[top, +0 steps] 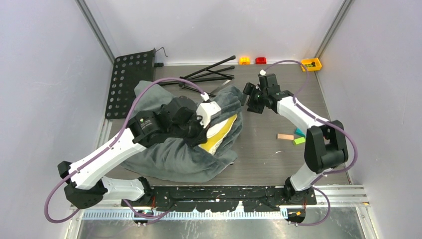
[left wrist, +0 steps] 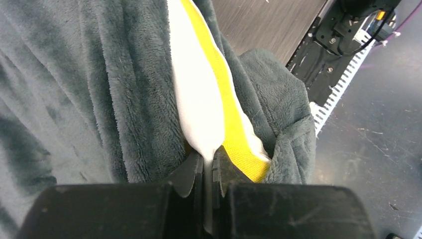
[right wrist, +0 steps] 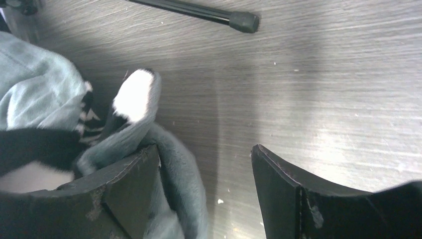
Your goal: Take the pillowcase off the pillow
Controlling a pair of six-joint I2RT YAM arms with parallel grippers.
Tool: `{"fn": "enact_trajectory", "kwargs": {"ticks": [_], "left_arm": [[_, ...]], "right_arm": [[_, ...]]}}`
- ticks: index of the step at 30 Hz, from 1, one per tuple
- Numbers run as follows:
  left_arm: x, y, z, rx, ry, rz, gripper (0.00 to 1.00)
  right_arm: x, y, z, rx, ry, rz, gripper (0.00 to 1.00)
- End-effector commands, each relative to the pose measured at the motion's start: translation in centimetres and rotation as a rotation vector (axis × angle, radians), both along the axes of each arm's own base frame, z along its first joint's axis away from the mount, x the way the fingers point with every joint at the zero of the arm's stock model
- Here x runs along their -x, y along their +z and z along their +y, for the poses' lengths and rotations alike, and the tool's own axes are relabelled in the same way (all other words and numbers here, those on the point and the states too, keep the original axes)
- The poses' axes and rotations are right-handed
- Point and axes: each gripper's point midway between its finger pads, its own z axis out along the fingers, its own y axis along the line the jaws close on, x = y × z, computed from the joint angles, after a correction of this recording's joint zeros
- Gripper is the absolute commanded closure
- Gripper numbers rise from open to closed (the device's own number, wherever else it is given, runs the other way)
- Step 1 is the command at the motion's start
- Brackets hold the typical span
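Note:
The dark grey-teal plush pillowcase [top: 169,154] lies rumpled at the table's left centre. At its mouth the pillow [top: 220,133] shows white with a yellow band. My left gripper [top: 198,132] is shut on the pillow's white corner [left wrist: 199,99]; in the left wrist view the gripper [left wrist: 208,162] has fleecy pillowcase [left wrist: 99,99] on both sides. My right gripper [top: 247,102] stands open at the pillowcase's far right edge. In the right wrist view this gripper [right wrist: 205,149] has a fold of pillowcase [right wrist: 181,174] against the inside of its left finger, and the black-and-white inner edge [right wrist: 92,117] shows.
A black perforated plate [top: 127,82] leans at the back left. Black stand legs [top: 209,74] lie behind the pillowcase, one rubber-tipped leg [right wrist: 244,21] close to my right gripper. Small coloured blocks sit at the back edge [top: 252,60], back right corner [top: 311,63] and right [top: 293,137].

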Motion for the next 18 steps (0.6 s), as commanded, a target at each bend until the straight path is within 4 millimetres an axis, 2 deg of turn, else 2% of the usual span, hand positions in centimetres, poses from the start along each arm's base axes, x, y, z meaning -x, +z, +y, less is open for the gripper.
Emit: {"fn": "enact_trajectory", "kwargs": {"ticks": [1, 4, 9, 14, 18], "left_arm": [[-2.0, 2.3, -1.5, 0.076, 0.061, -0.072, 1.00], [-3.3, 2.3, -0.8, 0.057, 0.136, -0.109, 1.00], [-3.5, 3.9, -0.8, 0.126, 0.142, -0.145, 1.00], [-3.3, 4.7, -0.5, 0.139, 0.138, -0.153, 1.00], [-2.9, 5.2, -0.3, 0.149, 0.132, -0.150, 1.00]], "right_arm": [[2.1, 6.8, -1.3, 0.022, 0.042, -0.159, 0.26], [4.9, 8.9, -1.8, 0.012, 0.082, -0.229, 0.26], [9.9, 12.1, 0.7, -0.184, 0.274, -0.416, 0.27], [12.2, 12.4, 1.6, -0.215, 0.353, -0.507, 0.28], [12.2, 11.2, 2.7, -0.135, 0.402, -0.515, 0.30]]}}
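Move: The near rim of the pillowcase's upper flap, over the yellow stripe, lies from the open right hand about 10 cm back, 5 cm to the left and some 5 cm higher. The pillow's bared yellow-and-white part is roughly 16 cm back, 12 cm left and 6 cm up from that hand; a tripod foot is 14 cm left, 3 cm ahead, about 8 cm below. From the left hand, the rim is some 13 cm ahead, 13 cm right and 11 cm lower. Back and up at once, the right hand swings about 12 cm towards its base and 12 cm higher, then sinks a couple of centimetres, bringing its still wide-open fingers towards the flap's rim from the right; its fingers tip upward and turn counter-clockwise, some 20 degrees each. The left hand keeps the gathered white pillow cloth pinched, easing forward about 2 cm. ##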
